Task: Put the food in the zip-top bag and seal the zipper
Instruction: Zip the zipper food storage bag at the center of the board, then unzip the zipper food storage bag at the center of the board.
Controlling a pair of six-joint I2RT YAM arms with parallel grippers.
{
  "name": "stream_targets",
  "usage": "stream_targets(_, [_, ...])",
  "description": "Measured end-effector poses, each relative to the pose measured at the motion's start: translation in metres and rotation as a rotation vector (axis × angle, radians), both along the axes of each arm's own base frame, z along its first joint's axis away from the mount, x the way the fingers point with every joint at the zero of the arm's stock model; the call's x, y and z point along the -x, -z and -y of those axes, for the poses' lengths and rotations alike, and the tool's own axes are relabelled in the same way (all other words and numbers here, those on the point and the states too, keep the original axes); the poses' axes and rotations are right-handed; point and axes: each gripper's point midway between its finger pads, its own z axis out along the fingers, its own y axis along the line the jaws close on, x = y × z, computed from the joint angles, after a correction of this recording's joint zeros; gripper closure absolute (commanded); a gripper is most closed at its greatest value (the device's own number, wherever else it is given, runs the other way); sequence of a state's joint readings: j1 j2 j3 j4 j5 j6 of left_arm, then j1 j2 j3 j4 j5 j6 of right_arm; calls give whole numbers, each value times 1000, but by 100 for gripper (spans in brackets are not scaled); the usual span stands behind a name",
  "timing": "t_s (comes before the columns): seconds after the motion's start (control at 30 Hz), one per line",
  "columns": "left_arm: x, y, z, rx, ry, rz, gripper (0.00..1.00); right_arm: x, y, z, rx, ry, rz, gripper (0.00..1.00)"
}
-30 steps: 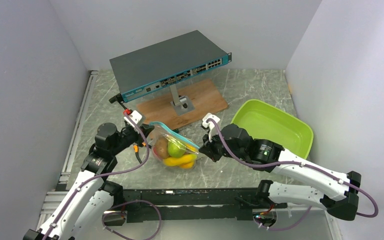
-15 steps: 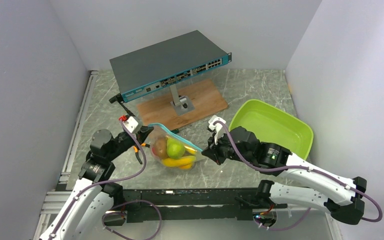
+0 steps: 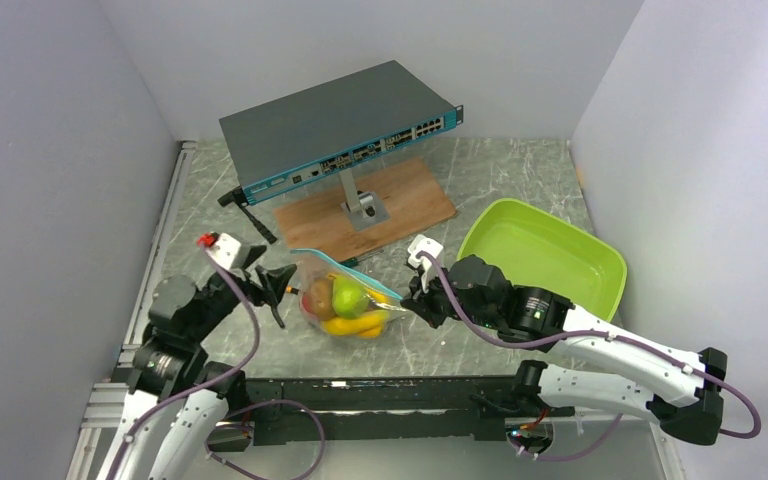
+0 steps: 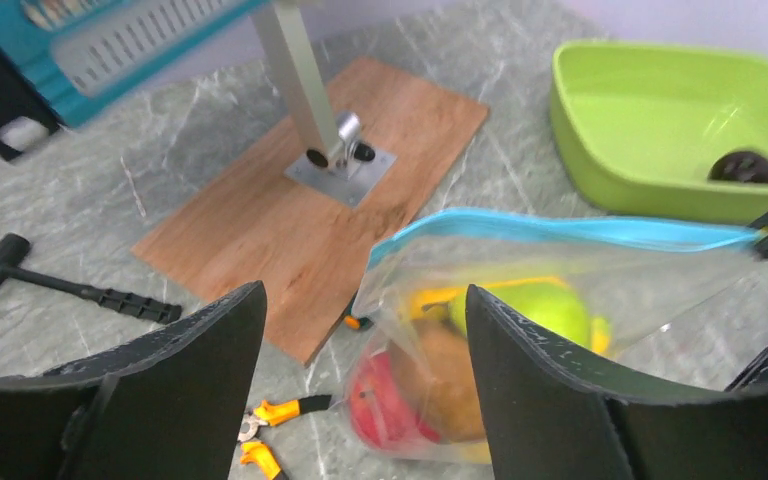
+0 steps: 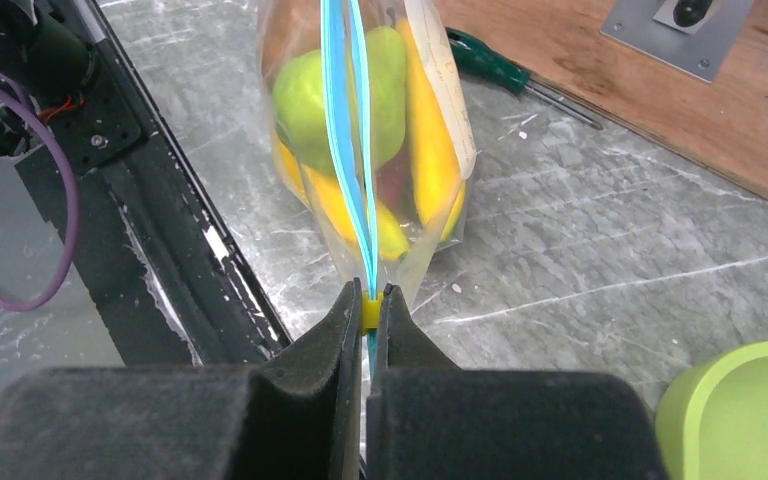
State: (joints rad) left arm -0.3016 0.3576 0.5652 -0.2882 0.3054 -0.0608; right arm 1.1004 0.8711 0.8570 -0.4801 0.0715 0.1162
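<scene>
The zip-top bag (image 3: 345,300) lies in the middle of the table, near the front edge, with the food inside: a green pear (image 4: 535,305), a red apple (image 4: 385,405), a brown fruit (image 4: 445,380) and a yellow banana (image 5: 430,140). The teal zipper (image 3: 340,265) runs along its top edge. My left gripper (image 3: 280,293) stands open just left of the bag and apart from it, with nothing between its fingers (image 4: 365,295). My right gripper (image 5: 368,300) is shut on the zipper's yellow slider (image 5: 369,312) at the bag's right end (image 3: 407,300).
A network switch (image 3: 340,125) stands on a post over a wooden board (image 3: 400,200) behind the bag. A lime-green tray (image 3: 545,255) sits at the right. Orange-handled pliers (image 4: 260,415), a black tool (image 4: 60,285) and a green screwdriver (image 5: 500,65) lie around the bag.
My left gripper has opened, let go of the bag's left end and drawn back to the left. The right gripper stays shut at the bag's right end.
</scene>
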Motion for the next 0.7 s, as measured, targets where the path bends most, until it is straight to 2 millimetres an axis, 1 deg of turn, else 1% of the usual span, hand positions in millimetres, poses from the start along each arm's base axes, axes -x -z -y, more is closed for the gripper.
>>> stream_targets(0.07, [10,-23,-4,27,-15,17,13,0,-1,-1,-1,-7,6,100])
stream_targets(0.13, [19,-43,-3,45,8,27,10,0,-1,-3,-4,-15,9,100])
stream_targets(0.17, [23,-51,0,49,28,28,10,0,-1,-4,-5,-19,10,100])
stream_targets(0.23, [29,-60,6,56,76,19,8,1,-1,-5,-5,-28,10,100])
stream_targets(0.3, [33,-61,14,63,125,1,6,1,-1,-7,-8,-32,9,100])
stream_targets(0.4, [41,-59,29,58,219,-17,4,0,0,-9,-7,-34,6,100])
stream_targets(0.47, [47,-58,39,21,290,0,1,1,2,-11,-4,-38,-1,100])
stream_targets(0.6, [63,-55,72,-120,483,99,0,4,2,-17,-15,-66,-13,100])
stream_targets(0.7, [71,-41,103,-248,619,179,0,5,-1,-20,-33,-83,-11,100])
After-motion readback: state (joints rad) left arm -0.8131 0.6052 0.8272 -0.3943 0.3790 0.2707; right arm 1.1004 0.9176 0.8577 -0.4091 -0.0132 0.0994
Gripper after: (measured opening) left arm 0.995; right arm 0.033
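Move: The yellow slider at the zipper's right end, pinched in the right fingers, is about 25 cm to the left hand's right, 9 cm back and 4 cm lower. From the left hand, the freed left end of the zipper is roughly 3 cm right, 2 cm ahead and 3 cm below; the green pear in the bag is some 13 cm right, 8 cm back, 12 cm below. The slider is right at the right hand's fingertips; the pear is 13 cm left of that hand, 1 cm ahead and 9 cm lower. Left hand lifts about 6 cm, swings right and back toward the slider, turning some 35 degrees clockwise, opening wide. ##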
